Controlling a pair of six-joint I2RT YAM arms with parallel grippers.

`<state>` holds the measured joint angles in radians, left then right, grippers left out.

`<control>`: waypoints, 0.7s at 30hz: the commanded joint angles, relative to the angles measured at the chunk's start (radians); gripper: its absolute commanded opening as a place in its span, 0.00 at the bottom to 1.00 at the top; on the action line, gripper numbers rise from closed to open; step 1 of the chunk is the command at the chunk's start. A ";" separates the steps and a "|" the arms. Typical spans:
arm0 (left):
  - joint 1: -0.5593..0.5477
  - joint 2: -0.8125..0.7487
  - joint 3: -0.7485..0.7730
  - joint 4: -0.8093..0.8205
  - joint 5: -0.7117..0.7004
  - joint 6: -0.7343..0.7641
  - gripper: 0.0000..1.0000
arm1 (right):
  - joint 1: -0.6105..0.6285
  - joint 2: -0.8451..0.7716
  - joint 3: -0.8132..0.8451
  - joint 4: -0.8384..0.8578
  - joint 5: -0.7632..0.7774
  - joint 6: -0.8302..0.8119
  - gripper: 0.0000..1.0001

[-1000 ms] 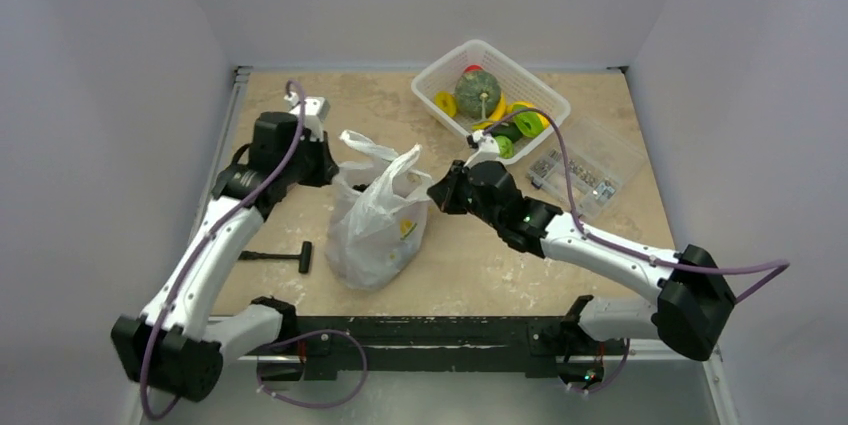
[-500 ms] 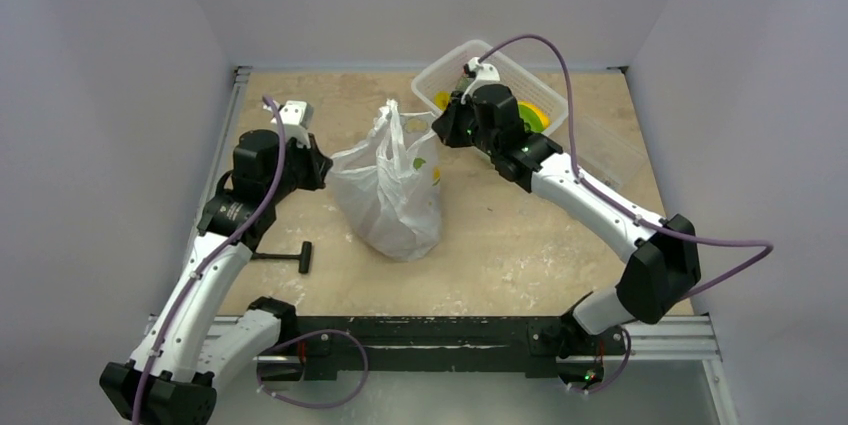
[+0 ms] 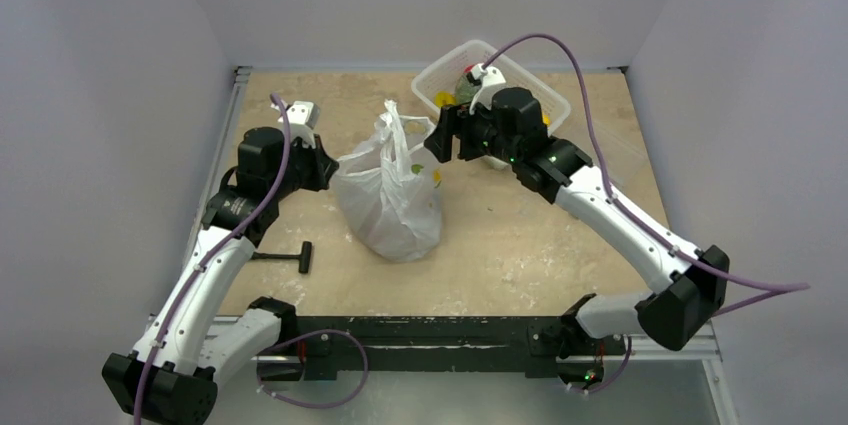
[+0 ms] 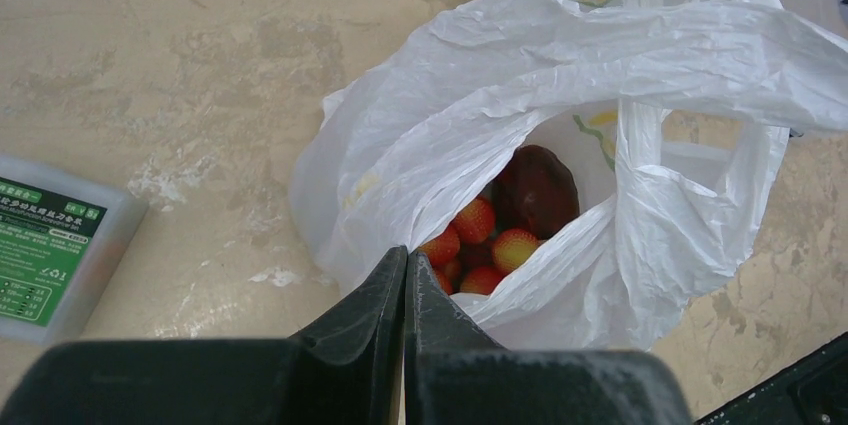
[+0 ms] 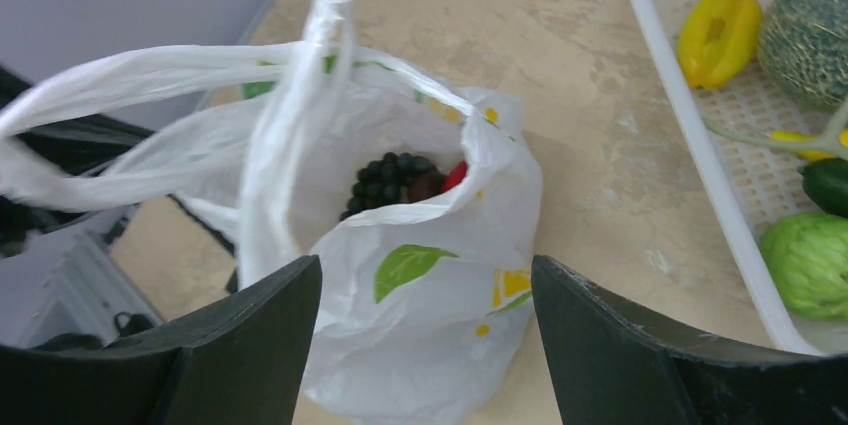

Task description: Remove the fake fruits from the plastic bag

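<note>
The plastic bag [image 3: 390, 200] stands upright mid-table, white with yellow and green prints, its mouth open. My left gripper [image 3: 328, 167] is at its left rim; in the left wrist view its fingers [image 4: 405, 257] are shut, pinching the bag's edge [image 4: 480, 75]. Inside lie the fake fruits: a red-and-yellow berry bunch [image 4: 480, 245] and a dark red fruit [image 4: 540, 190]. The right wrist view shows a dark grape bunch [image 5: 390, 180] and a bit of red fruit [image 5: 455, 175]. My right gripper [image 3: 437, 145] hangs just right of the bag's top, open [image 5: 425, 265], holding nothing, with the bag [image 5: 430, 325] below it.
A white lattice basket [image 3: 535, 85] sits at the back right, with a green squash [image 5: 810, 35], a yellow piece [image 5: 718, 33] and a bumpy green fruit [image 5: 805, 250] in it. A clear box [image 3: 615, 150] lies beside it. A black T-shaped tool [image 3: 290, 258] lies front left.
The right arm swung up and back toward the basket, drawing the bag upright and rightward, then its jaws opened and let the handle go. The left gripper stayed shut on the bag's rim.
</note>
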<state>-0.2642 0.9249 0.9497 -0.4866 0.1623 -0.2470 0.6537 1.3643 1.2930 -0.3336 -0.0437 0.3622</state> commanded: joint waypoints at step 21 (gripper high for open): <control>0.003 0.026 0.035 0.033 0.085 0.023 0.00 | 0.041 0.238 0.133 0.388 -0.363 0.110 0.46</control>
<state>-0.2642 0.9512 0.9501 -0.4866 0.2161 -0.2417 0.6849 1.5929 1.3598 -0.0364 -0.3691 0.4587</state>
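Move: The bag's upright handle strand stands about 10 cm left of the right hand, some 2 cm ahead and at nearly the same height. The bag's full body hangs about 20 cm below that hand, 11 cm left and 5 cm back; the white basket is some 18 cm ahead, 14 cm right and 24 cm down. From the left hand, already pinching the bag's rim, the strand is 13 cm right, 6 cm ahead and slightly higher. Leftward in an arc, the right hand first rises about 5 cm and draws back slightly, then swings across and comes down to its old height, roughly 10 cm nearer the left hand, with the handle strand between its fingers. It turns some 20 degrees counter-clockwise, its left side tipping up, while the fingers narrow from wide to half open. The left hand keeps its shut fingertips on the rim. ##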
